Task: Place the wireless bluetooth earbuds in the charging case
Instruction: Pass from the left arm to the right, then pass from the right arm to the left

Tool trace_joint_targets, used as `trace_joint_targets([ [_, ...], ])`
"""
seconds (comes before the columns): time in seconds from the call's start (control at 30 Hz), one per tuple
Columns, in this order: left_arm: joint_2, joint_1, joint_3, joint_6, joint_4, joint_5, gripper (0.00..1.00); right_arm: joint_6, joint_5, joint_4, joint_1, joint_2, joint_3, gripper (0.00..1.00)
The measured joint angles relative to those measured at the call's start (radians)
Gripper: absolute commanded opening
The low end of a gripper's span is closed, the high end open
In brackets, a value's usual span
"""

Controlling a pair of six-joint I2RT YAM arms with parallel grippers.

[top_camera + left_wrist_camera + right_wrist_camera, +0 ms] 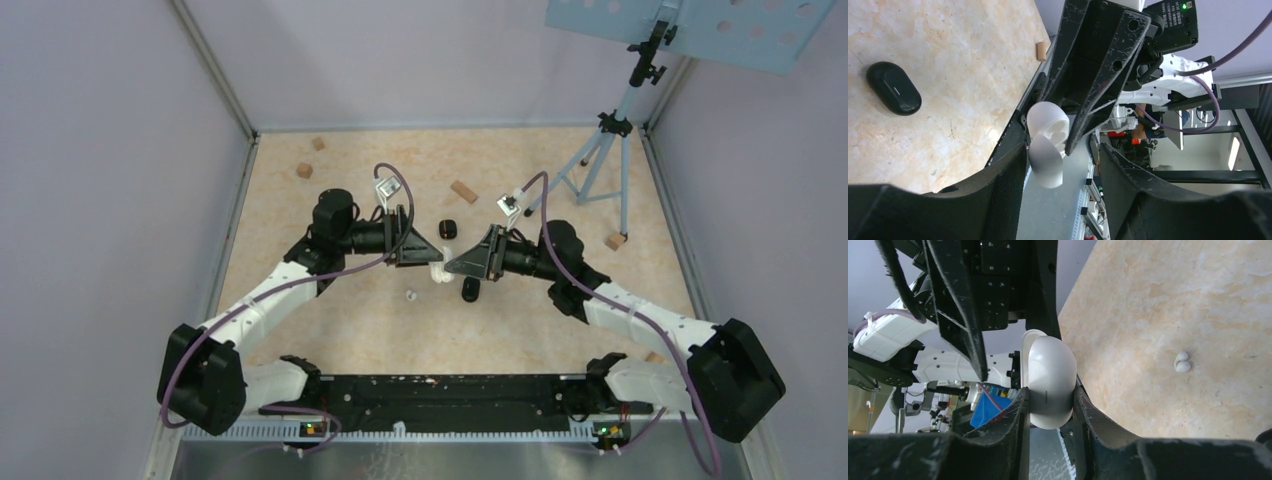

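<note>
A white charging case [1049, 375] is held in the air between the two arms, above the middle of the table. My right gripper [1050, 400] is shut on its body, one finger against each side. In the left wrist view the charging case [1048, 142] shows with its lid swung open, and my left gripper [1063, 165] stands open around it. The lid is close to one finger and well apart from the other. From above, the left gripper [432, 258] and the right gripper [451, 268] meet tip to tip at the case [438, 273]. A white earbud [1182, 362] lies on the table, also seen from above [410, 295].
Two black oval cases [449, 228] [470, 289] lie on the table by the grippers; one black case [894, 88] shows in the left wrist view. Wooden blocks [304, 170] [463, 191] [615, 241] are scattered at the back. A tripod [600, 150] stands back right.
</note>
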Motion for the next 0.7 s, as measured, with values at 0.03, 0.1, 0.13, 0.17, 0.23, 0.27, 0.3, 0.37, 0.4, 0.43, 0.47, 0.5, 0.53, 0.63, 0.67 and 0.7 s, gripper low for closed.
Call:
trace_joint_targets([
  [0.03,-0.004,0.003,0.000,0.000,-0.001,0.000,0.61,0.001,0.005,0.000,0.000,0.000,-0.004,0.00],
  [0.1,-0.017,0.010,0.000,0.006,-0.005,-0.003,0.62,0.003,0.013,-0.003,0.000,-0.002,-0.011,0.00],
  [0.13,-0.026,0.015,0.000,0.012,-0.006,-0.007,0.65,0.006,0.018,-0.006,0.000,-0.003,-0.011,0.00],
  [0.17,-0.035,0.020,0.000,0.018,-0.007,-0.010,0.70,0.008,0.020,-0.005,0.000,-0.005,-0.011,0.00],
  [0.23,-0.056,0.029,0.000,0.027,-0.009,-0.016,0.82,0.014,0.026,-0.003,0.000,-0.010,-0.011,0.00],
  [0.27,-0.068,0.032,0.000,0.035,-0.011,-0.021,0.86,0.016,0.028,-0.002,0.000,-0.012,-0.012,0.00],
  [0.3,-0.081,0.035,-0.001,0.043,-0.013,-0.028,0.91,0.019,0.031,0.002,0.000,-0.014,-0.012,0.00],
  [0.37,-0.111,0.039,-0.002,0.060,-0.022,-0.057,0.95,0.031,0.039,0.018,0.000,-0.018,-0.022,0.00],
  [0.4,-0.135,0.040,-0.006,0.069,-0.035,-0.092,0.96,0.040,0.043,0.027,0.000,-0.018,-0.028,0.00],
  [0.43,-0.165,0.040,-0.017,0.074,-0.043,-0.126,0.97,0.051,0.046,0.042,0.000,-0.019,-0.035,0.00],
  [0.47,-0.189,0.040,-0.029,0.076,-0.047,-0.152,0.98,0.062,0.048,0.057,0.000,-0.019,-0.043,0.00],
  [0.5,-0.229,0.040,-0.052,0.078,-0.046,-0.195,0.99,0.074,0.050,0.075,0.000,-0.018,-0.051,0.00],
  [0.53,-0.278,0.041,-0.084,0.079,-0.049,-0.239,0.99,0.093,0.052,0.104,0.000,-0.017,-0.065,0.00],
  [0.63,-0.378,0.047,-0.127,0.095,-0.072,-0.318,0.99,0.145,0.052,0.187,0.000,0.000,-0.096,0.00],
  [0.67,-0.390,0.050,-0.129,0.097,-0.076,-0.328,0.99,0.163,0.052,0.217,0.000,0.013,-0.104,0.00],
  [0.7,-0.397,0.052,-0.129,0.098,-0.077,-0.335,0.99,0.181,0.051,0.247,0.000,0.029,-0.110,0.00],
])
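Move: The white charging case is already pinched in the right fingers, its middle about 2 cm left of the right hand point. From the left hand, whose half-open fingers still straddle it, it lies roughly 2 cm right and 1 cm back. On the table some 22 cm below the left hand are the black oval case, about 7 cm right and 1 cm ahead; the square black case, some 13 cm ahead and 2 cm right; and a white earbud, about 6 cm left and level. The left fingers come free of the white charging case, spreading from half open to fully wide. The hand first rises and eases left, then draws off mainly left, about 5 cm left and 3 cm up in all, its fingers swinging some 20 degrees counter-clockwise as the wrist rolls. The right hand stays put, keeps its pinch and tips its fingertips up slightly. ##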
